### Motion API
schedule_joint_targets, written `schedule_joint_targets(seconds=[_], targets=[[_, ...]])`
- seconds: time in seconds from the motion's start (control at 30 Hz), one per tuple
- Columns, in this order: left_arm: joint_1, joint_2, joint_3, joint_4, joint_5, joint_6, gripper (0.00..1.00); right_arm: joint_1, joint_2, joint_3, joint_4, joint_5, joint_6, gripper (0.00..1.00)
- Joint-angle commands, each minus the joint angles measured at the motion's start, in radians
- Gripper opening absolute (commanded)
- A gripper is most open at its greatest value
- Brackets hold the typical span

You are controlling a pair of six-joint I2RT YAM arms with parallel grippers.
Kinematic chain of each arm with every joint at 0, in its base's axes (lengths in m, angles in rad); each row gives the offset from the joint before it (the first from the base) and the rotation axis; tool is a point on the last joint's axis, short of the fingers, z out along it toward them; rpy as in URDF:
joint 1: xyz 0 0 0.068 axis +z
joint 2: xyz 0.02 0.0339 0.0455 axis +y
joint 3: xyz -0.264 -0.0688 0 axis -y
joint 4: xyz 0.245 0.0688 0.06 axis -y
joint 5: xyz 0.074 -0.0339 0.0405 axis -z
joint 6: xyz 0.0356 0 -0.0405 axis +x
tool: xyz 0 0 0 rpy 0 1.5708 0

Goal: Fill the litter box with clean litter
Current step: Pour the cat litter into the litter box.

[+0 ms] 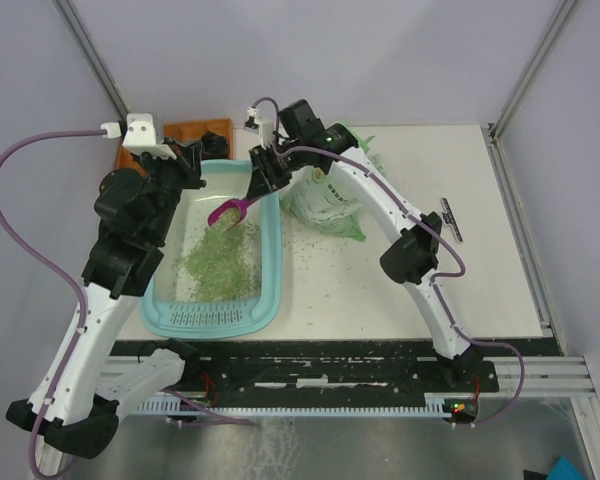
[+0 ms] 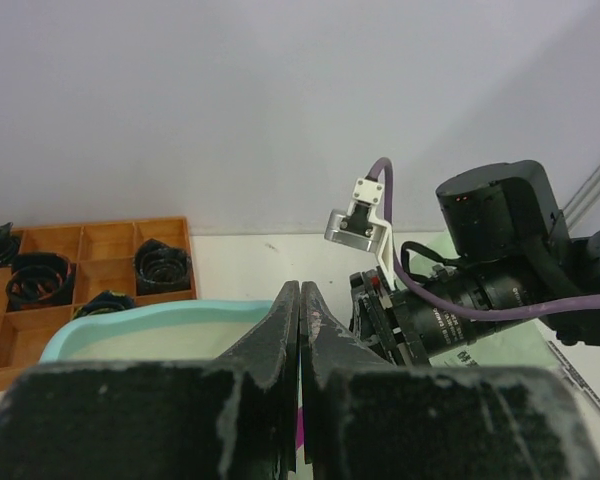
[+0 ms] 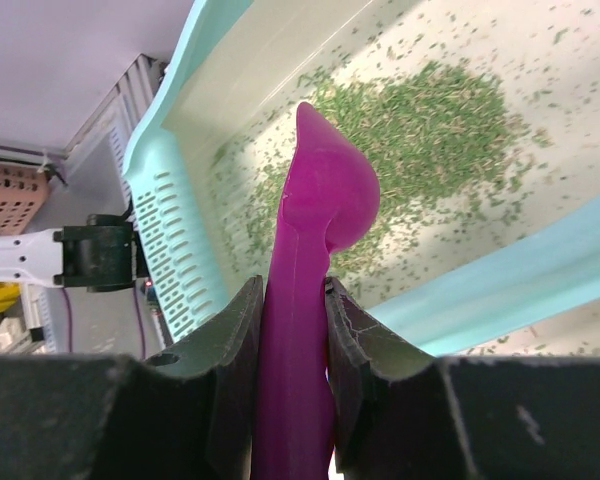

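Observation:
The light teal litter box (image 1: 273, 272) lies left of centre, its slotted ledge (image 3: 170, 250) at the near end. A loose patch of pale green litter (image 1: 218, 262) covers part of its whitish floor (image 3: 420, 120). My right gripper (image 1: 258, 185) hangs over the box's far right corner, shut on the handle of a magenta scoop (image 1: 230, 212). In the right wrist view the scoop (image 3: 320, 200) points bowl-down over the litter, with the gripper (image 3: 292, 295) clamped on its handle. My left gripper (image 2: 300, 298) is shut on nothing above the box's far rim (image 2: 150, 320), at the far left corner (image 1: 192, 162).
A light green and white printed bag (image 1: 330, 195) stands right of the box, behind my right arm. An orange compartmented tray (image 2: 80, 270) with black rings sits behind the box at the back left. Stray granules (image 1: 310, 250) lie on the table right of the box.

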Motion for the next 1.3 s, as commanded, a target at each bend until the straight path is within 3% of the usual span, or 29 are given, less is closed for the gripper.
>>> schedule_joint_targets(seconds=[0.0, 0.43, 0.77, 0.87, 1.07, 1.27], targets=[[0.005, -0.014, 0.030, 0.030, -0.040, 0.044, 0.03, -0.011, 0.008, 0.099, 0.066, 0.069, -0.043, 0.02], [0.005, -0.008, 0.014, 0.033, -0.053, 0.043, 0.03, -0.068, -0.097, 0.114, 0.302, 0.211, -0.100, 0.02], [0.005, 0.016, 0.002, 0.070, -0.037, 0.046, 0.07, 0.033, -0.314, -0.126, 0.216, 0.303, -0.402, 0.02], [0.006, 0.026, 0.002, 0.073, -0.031, 0.048, 0.13, 0.073, -0.364, -0.202, 0.196, 0.333, -0.466, 0.02], [0.005, 0.035, -0.008, 0.090, -0.006, 0.045, 0.39, 0.075, -0.368, -0.196, 0.151, 0.373, -0.446, 0.02], [0.005, 0.073, -0.015, 0.146, 0.158, 0.044, 0.57, 0.045, -0.407, -0.180, 0.054, 0.397, -0.413, 0.01]])
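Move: The right hand, holding the scoop, is above the litter box's right wall. The middle of the box is about 14 cm to its left, 6 cm back and 16 cm down, and the litter patch in it about 12 cm left, 9 cm back and 19 cm down. The litter bag stands some 14 cm to the hand's right and 4 cm ahead, about 14 cm lower. From the left hand, the box's middle is almost straight below, about 37 cm down, 2 cm back and 2 cm left. Forward and rising, the right hand sweeps the scoop about 9 cm towards the far end of the litter box, then swings back as far while climbing, to finish some 10 cm higher and slightly left. Its wrist rolls the scoop about 40 degrees further, far edge up, to tip litter out; the grip holds. The left hand, high above, hardly shifts but opens its fingers to about half. ##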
